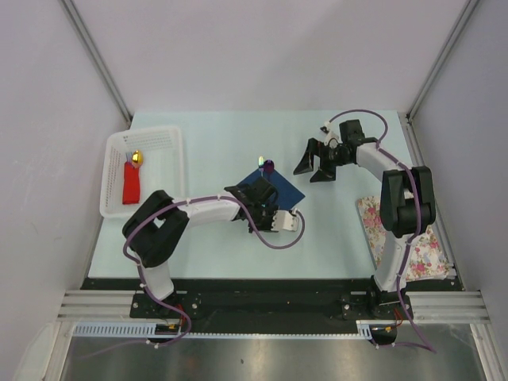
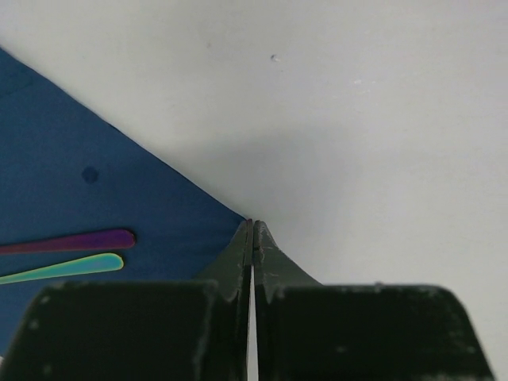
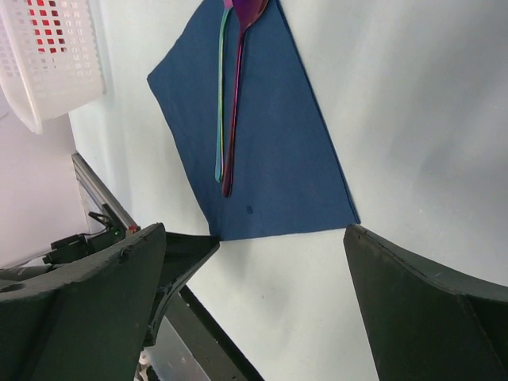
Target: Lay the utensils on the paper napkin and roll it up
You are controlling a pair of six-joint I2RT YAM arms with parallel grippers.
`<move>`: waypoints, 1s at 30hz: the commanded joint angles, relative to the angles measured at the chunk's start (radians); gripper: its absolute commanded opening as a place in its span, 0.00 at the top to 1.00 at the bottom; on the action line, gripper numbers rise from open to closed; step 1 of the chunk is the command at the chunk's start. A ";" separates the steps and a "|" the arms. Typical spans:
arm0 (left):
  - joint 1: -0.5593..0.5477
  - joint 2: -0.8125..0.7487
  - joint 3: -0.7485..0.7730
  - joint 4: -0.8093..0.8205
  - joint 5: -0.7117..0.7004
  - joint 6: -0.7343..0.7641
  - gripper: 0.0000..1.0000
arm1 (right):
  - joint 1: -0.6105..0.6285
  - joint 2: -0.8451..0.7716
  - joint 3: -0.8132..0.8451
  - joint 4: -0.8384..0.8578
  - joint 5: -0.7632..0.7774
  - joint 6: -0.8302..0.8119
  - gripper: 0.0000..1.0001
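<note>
The navy paper napkin (image 1: 287, 193) (image 3: 270, 143) (image 2: 71, 159) lies flat as a diamond in mid-table. On it lie two utensils (image 1: 266, 166) (image 3: 232, 103) side by side, iridescent heads past the far corner. Their purple and green handle ends (image 2: 87, 240) stop short of the near corner. My left gripper (image 1: 271, 223) (image 2: 252, 226) (image 3: 213, 240) is low on the table, jaws pressed together on the tip of that near corner; its body hides the napkin's left part from above. My right gripper (image 1: 314, 168) (image 3: 255, 238) hangs wide open right of the napkin, holding nothing.
A white basket (image 1: 171, 147) (image 3: 55, 87) at the left holds a red flat object (image 1: 131, 184) with a gold spoon's head. A floral cloth (image 1: 425, 258) lies at the right edge beside the right arm. The metal rail (image 1: 262, 302) runs along the near side.
</note>
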 commanded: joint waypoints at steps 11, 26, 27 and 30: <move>-0.063 -0.027 0.082 -0.173 0.204 -0.073 1.00 | 0.001 0.018 0.057 -0.038 -0.027 -0.022 0.00; 0.033 0.042 0.269 -0.308 0.278 -0.094 1.00 | 0.013 -0.031 -0.033 -0.027 -0.101 -0.030 0.08; 0.038 0.048 0.279 -0.310 0.278 -0.092 1.00 | 0.017 -0.034 -0.046 -0.022 -0.104 -0.025 0.11; 0.061 0.076 0.303 -0.308 0.275 -0.089 1.00 | 0.031 -0.037 -0.084 -0.012 -0.130 -0.005 0.31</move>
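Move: My left fingers are already shut on the napkin's near corner. The utensils' middle lies some 11 cm ahead of them, their handle ends about 5 cm ahead; the napkin's right corner is around 9 cm ahead and 11 cm to the right, its left corner 10 cm ahead and 11 cm left. From my open right hand the pinched near corner is about 14 cm back, 11 cm left and 9 cm below, and the napkin's right corner 5 cm back, 1 cm left. Keeping the near corner pinched, I drag the napkin about 5 cm back towards me with my left hand along the table, then lift some 5 cm and swing forward again over the napkin, drifting a little right, while the wrist tips the fingertips about 15 degrees back towards my base. Near the end my right hand eases back some 2 cm, sinks slightly and starts to close. ##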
